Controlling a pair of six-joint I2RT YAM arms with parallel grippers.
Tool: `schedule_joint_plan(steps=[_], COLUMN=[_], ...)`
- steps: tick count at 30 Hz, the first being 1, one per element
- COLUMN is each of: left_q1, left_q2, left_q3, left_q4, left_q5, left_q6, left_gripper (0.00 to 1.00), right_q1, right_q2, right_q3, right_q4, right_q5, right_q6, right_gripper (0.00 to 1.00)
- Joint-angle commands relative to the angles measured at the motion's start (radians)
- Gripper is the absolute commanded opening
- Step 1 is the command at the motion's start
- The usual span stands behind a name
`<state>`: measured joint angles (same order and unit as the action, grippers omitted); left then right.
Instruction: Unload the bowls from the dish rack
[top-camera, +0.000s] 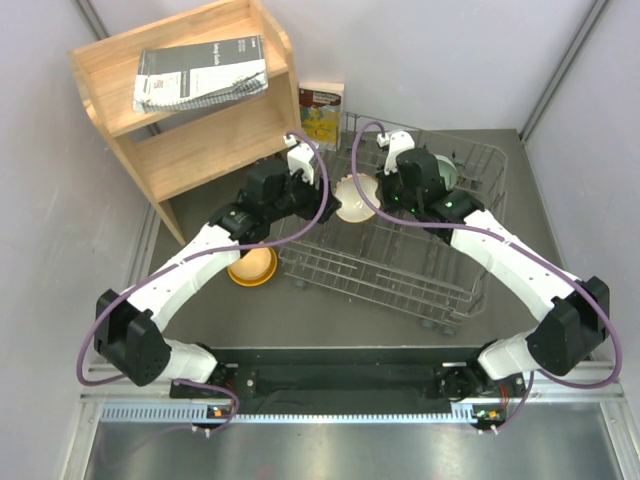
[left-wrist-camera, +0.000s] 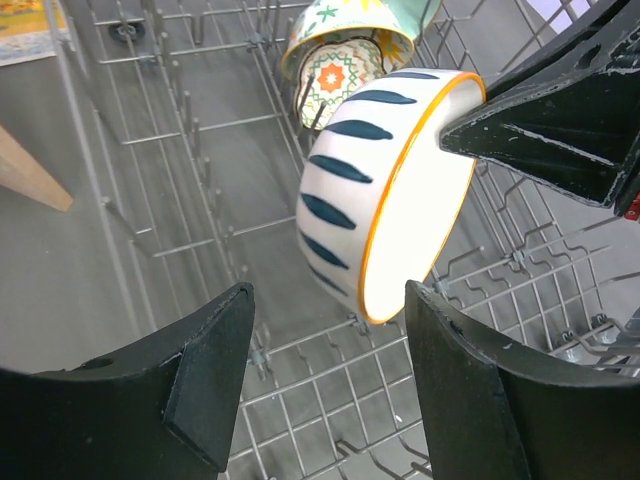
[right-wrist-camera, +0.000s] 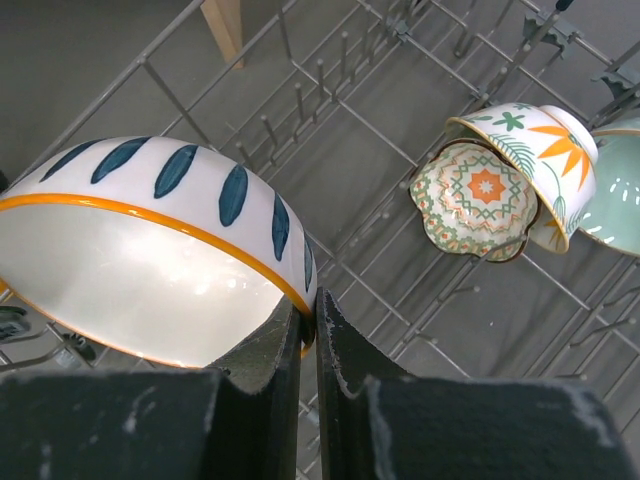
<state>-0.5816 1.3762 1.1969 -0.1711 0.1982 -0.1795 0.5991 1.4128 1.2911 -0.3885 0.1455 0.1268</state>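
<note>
The white bowl with dark stripes (top-camera: 352, 198) hangs over the left part of the grey wire dish rack (top-camera: 400, 272). My right gripper (right-wrist-camera: 316, 318) is shut on its orange rim and holds the striped bowl (right-wrist-camera: 150, 250) tilted above the rack floor (right-wrist-camera: 340, 110). My left gripper (left-wrist-camera: 330, 370) is open and empty, its jaws just short of the striped bowl (left-wrist-camera: 380, 190). The scalloped floral bowl (right-wrist-camera: 475, 200), a white flower-painted bowl (right-wrist-camera: 535, 150) and the teal-green bowl (right-wrist-camera: 620, 195) lean among the tines. The orange-yellow bowl (top-camera: 252, 265) sits on the table left of the rack. The tan-peach bowl is nested in it.
A wooden shelf (top-camera: 200, 110) with a spiral booklet (top-camera: 200, 70) stands at the back left, close to the left arm. A small book (top-camera: 320, 110) lies behind the rack. The right gripper's finger (left-wrist-camera: 560, 120) shows in the left wrist view. Upright tines surround the bowls.
</note>
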Motion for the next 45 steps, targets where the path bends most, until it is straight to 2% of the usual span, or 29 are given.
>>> schedule_joint_plan(steps=[1,10,18,22,25,28,30,32,34,36,39,40,41,45], left_q1=[-0.02,-0.061,-0.096,-0.098,-0.1,-0.103,-0.104,-0.107,-0.107,-0.107,-0.107,-0.107,-0.107,-0.1], left_q2=[0.021,0.083,0.089,0.093,0.104,0.116,0.119,0.119,0.123,0.118,0.104,0.1,0.09,0.031], left_q3=[0.036,0.052,0.026,0.009,0.01,0.01,0.009,0.009,0.004,0.0,-0.014,-0.017,-0.022,-0.075], left_q4=[0.071,0.107,0.165,0.194,0.196,0.199,0.203,0.205,0.212,0.226,0.246,0.255,0.257,0.281], left_q5=[0.009,-0.072,-0.189,-0.218,-0.21,-0.203,-0.203,-0.203,-0.206,-0.22,-0.252,-0.262,-0.301,-0.414], left_q6=[0.005,-0.009,-0.009,-0.012,-0.012,-0.015,-0.014,-0.012,-0.014,-0.017,-0.029,-0.032,-0.034,-0.058], left_gripper=[0.66,0.6,0.47,0.34,0.3,0.15,0.0,0.0,0.0,0.0,0.0,0.0,0.0,0.0], right_q1=[-0.005,0.01,0.062,0.077,0.087,0.102,0.111,0.111,0.113,0.111,0.111,0.113,0.113,0.111], right_q2=[-0.029,-0.023,-0.015,-0.018,-0.023,-0.025,-0.025,-0.018,-0.003,0.006,-0.027,-0.058,-0.073,-0.136], right_q3=[0.048,0.016,-0.021,-0.05,-0.073,-0.084,-0.085,-0.078,-0.052,-0.032,-0.056,-0.067,-0.078,-0.102], right_q4=[0.106,0.128,0.148,0.149,0.158,0.16,0.158,0.149,0.113,0.082,0.109,0.125,0.137,0.132], right_q5=[-0.029,-0.032,-0.003,0.005,0.008,0.009,0.003,-0.017,-0.038,-0.061,-0.09,-0.101,-0.128,-0.081], right_q6=[0.034,0.082,0.112,0.131,0.146,0.155,0.157,0.155,0.155,0.158,0.162,0.16,0.152,0.137], right_gripper=[0.0,0.0,0.0,0.0,0.0,0.0,0.0,0.0,0.05,0.17,0.22,0.27,0.37,0.43])
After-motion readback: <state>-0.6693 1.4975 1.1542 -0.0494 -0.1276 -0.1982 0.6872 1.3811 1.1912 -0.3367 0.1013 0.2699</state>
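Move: The striped bowl hangs tilted over the rack, its middle about 6 cm right of the left hand, 3 cm ahead and 3 cm lower. The right hand pinches its right rim, the bowl's middle some 5 cm to that hand's left. The left gripper is about 11 cm left of the right hand, 3 cm back and 2 cm higher. The flower-shaped bowl sits roughly 8 cm ahead, 5 cm right and 12 cm below the right hand. Left hand sinks about 5 cm and forward, pinches the striped bowl's left rim; right hand opens and backs off. ##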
